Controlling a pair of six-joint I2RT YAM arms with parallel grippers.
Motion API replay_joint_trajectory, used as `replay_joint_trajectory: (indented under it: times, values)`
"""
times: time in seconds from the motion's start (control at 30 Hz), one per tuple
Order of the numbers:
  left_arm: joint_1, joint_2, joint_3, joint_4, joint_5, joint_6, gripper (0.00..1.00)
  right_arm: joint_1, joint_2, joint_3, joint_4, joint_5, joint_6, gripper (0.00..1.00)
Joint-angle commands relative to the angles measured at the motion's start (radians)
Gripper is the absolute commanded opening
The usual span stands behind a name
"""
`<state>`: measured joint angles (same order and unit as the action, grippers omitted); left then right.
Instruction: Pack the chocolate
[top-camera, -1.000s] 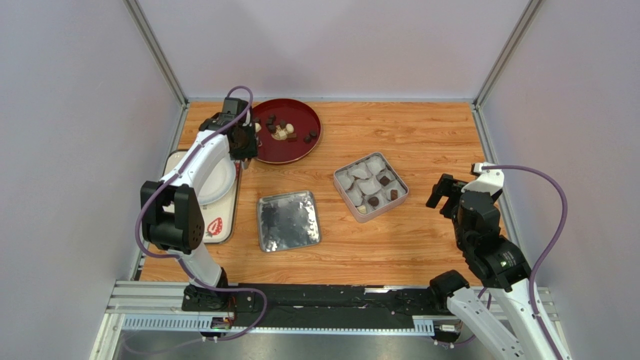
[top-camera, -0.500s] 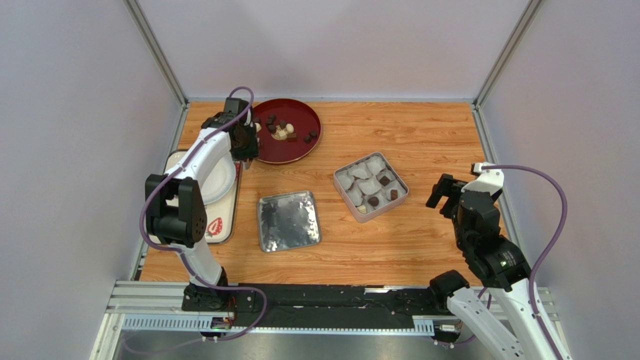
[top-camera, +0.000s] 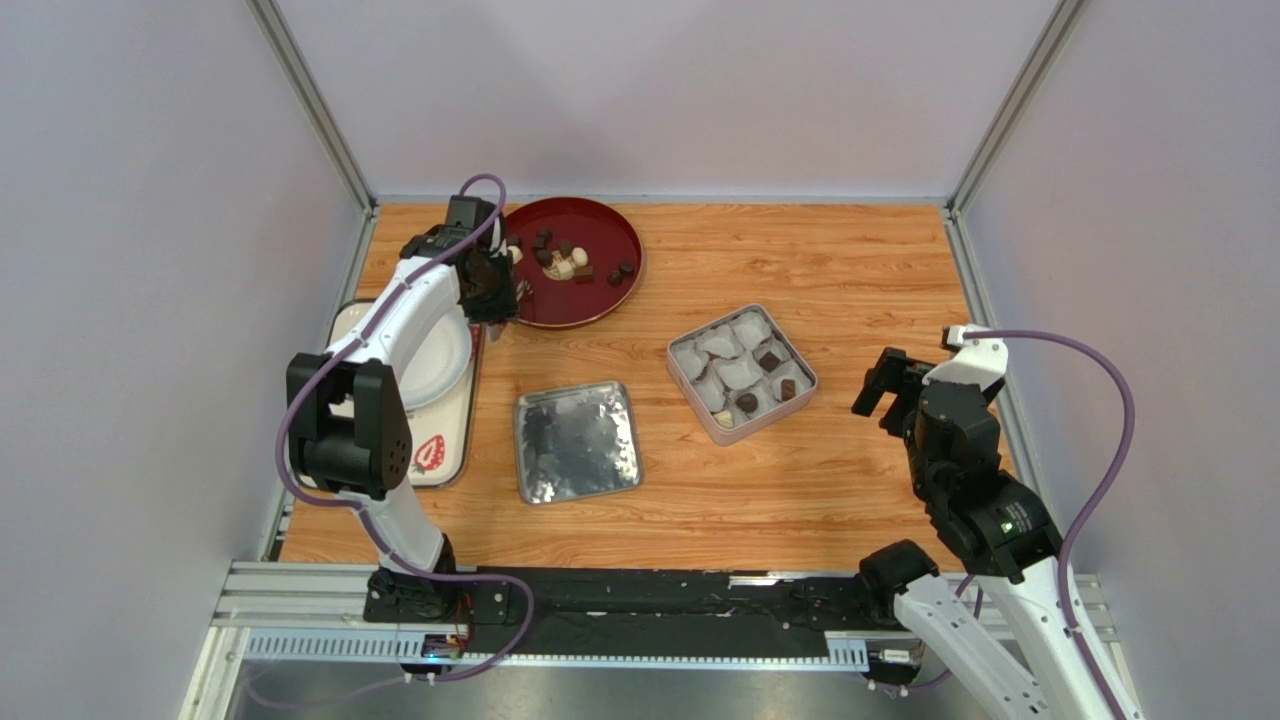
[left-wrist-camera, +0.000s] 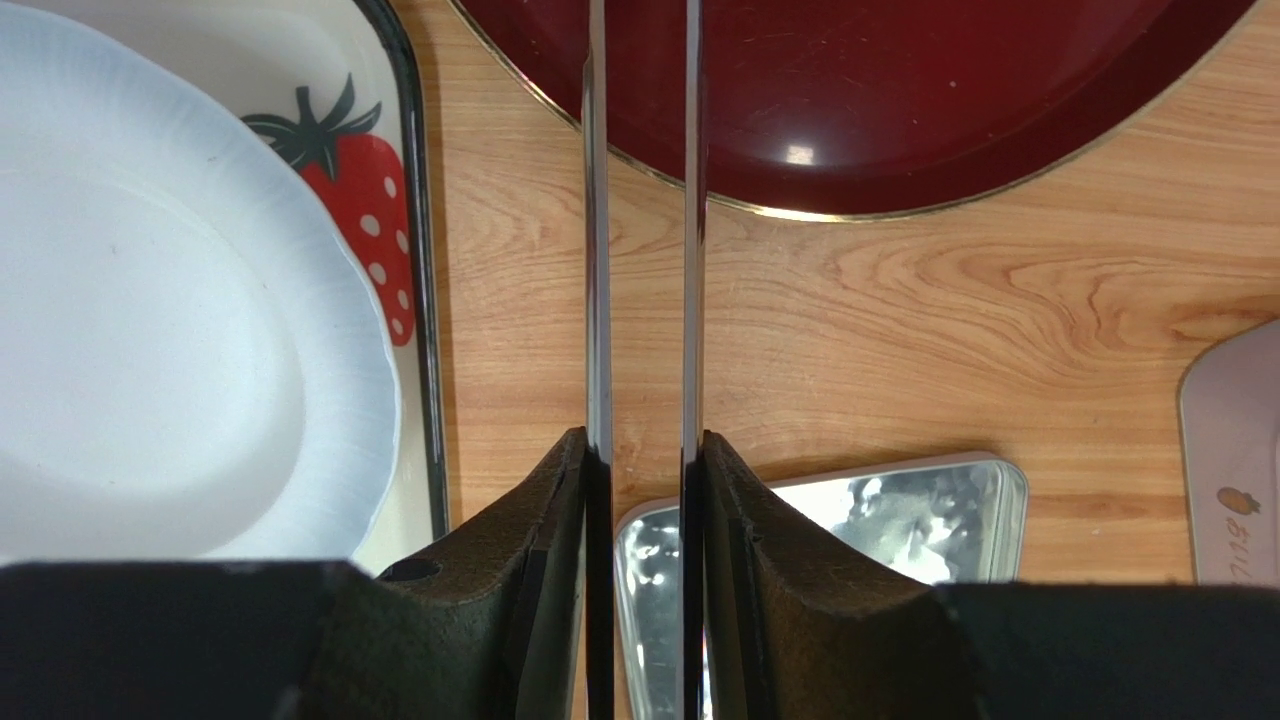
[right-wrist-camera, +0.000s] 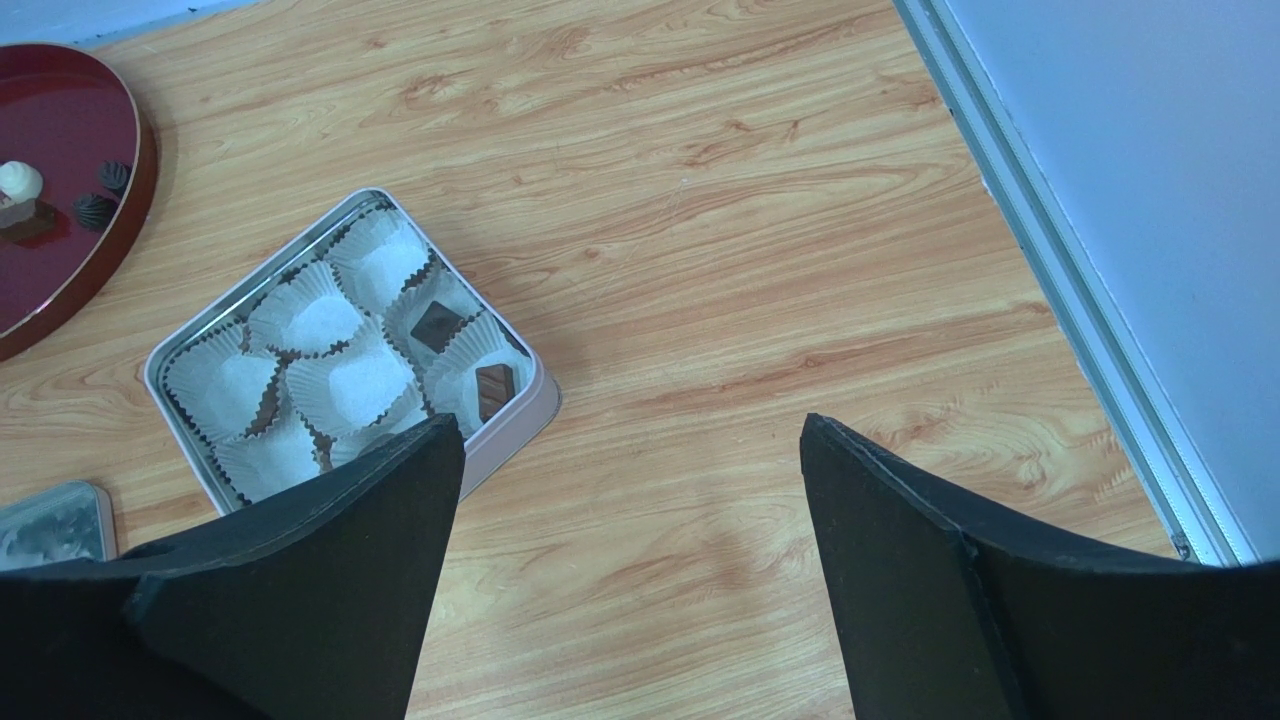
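Note:
The chocolate (top-camera: 565, 264) lies as several dark and cream pieces on a round red plate (top-camera: 601, 293) at the back left. Three dark pieces (top-camera: 769, 360) sit in paper cups inside the square tin (top-camera: 684, 356); the right wrist view shows two of them (right-wrist-camera: 437, 321). My left gripper (top-camera: 508, 288) hovers at the red plate's (left-wrist-camera: 902, 105) left edge. Its thin metal blades (left-wrist-camera: 597, 225) stand narrowly apart, with only wood, plate and tin lid showing between them. Their tips run out of the left wrist view. My right gripper (right-wrist-camera: 631, 450) is open and empty over bare wood right of the tin (right-wrist-camera: 511, 428).
The shiny tin lid (top-camera: 577, 441) lies flat in front of the red plate, also under the left gripper in the wrist view (left-wrist-camera: 887, 525). A white plate (top-camera: 436, 360) rests on a strawberry-print tray (top-camera: 436, 450) at the left edge. Grey walls close in three sides.
The left gripper's blades have drawn a little closer together and its arm has shifted slightly at the plate's edge. The right arm has not moved.

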<state>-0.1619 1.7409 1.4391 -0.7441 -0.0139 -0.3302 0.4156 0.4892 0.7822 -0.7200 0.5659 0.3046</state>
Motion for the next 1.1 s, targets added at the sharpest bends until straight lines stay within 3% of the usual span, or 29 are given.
replay_joint_trajectory:
  times: [0.0,0.3,0.57,1.07]
  values:
    - [-0.008,-0.106,-0.009,-0.008,0.04,0.033,0.29,0.0,-0.012,0.002,0.04,-0.006,-0.01,0.87]
    - [-0.074,-0.191,-0.042,-0.021,0.078,0.054,0.29,0.0,-0.017,0.002,0.042,-0.008,-0.007,0.86]
    - [-0.214,-0.207,0.004,-0.02,0.141,0.042,0.29,0.0,-0.018,0.002,0.04,-0.004,-0.009,0.86]
    - [-0.475,-0.103,0.19,-0.005,0.213,0.037,0.3,-0.001,-0.014,0.002,0.04,-0.003,-0.007,0.86]
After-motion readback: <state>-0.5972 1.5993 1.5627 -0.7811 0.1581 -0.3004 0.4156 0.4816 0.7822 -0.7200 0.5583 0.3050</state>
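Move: The box with paper cups, where the left hand is taking its tongs, lies about 35 cm to that hand's right, some 4 cm nearer the base and 10 cm below. The red plate's middle is about 13 cm ahead and 7 cm right; the silver lid sits 11 cm back and 11 cm right, the white plate level with the hand and 15 cm left, all some 12 cm down. From the right hand the box is roughly 15 cm ahead, 18 cm left, 21 cm below. Up and back first, lifting the tongs clear of the red plate's left part, the left hand then swings mainly right, about 19 cm in all, still drawing back and rising some 10 cm, towards the box. The wrist turns about 30 degrees clockwise as it goes, and the fingers keep the tongs squeezed, apparently around a white chocolate. ##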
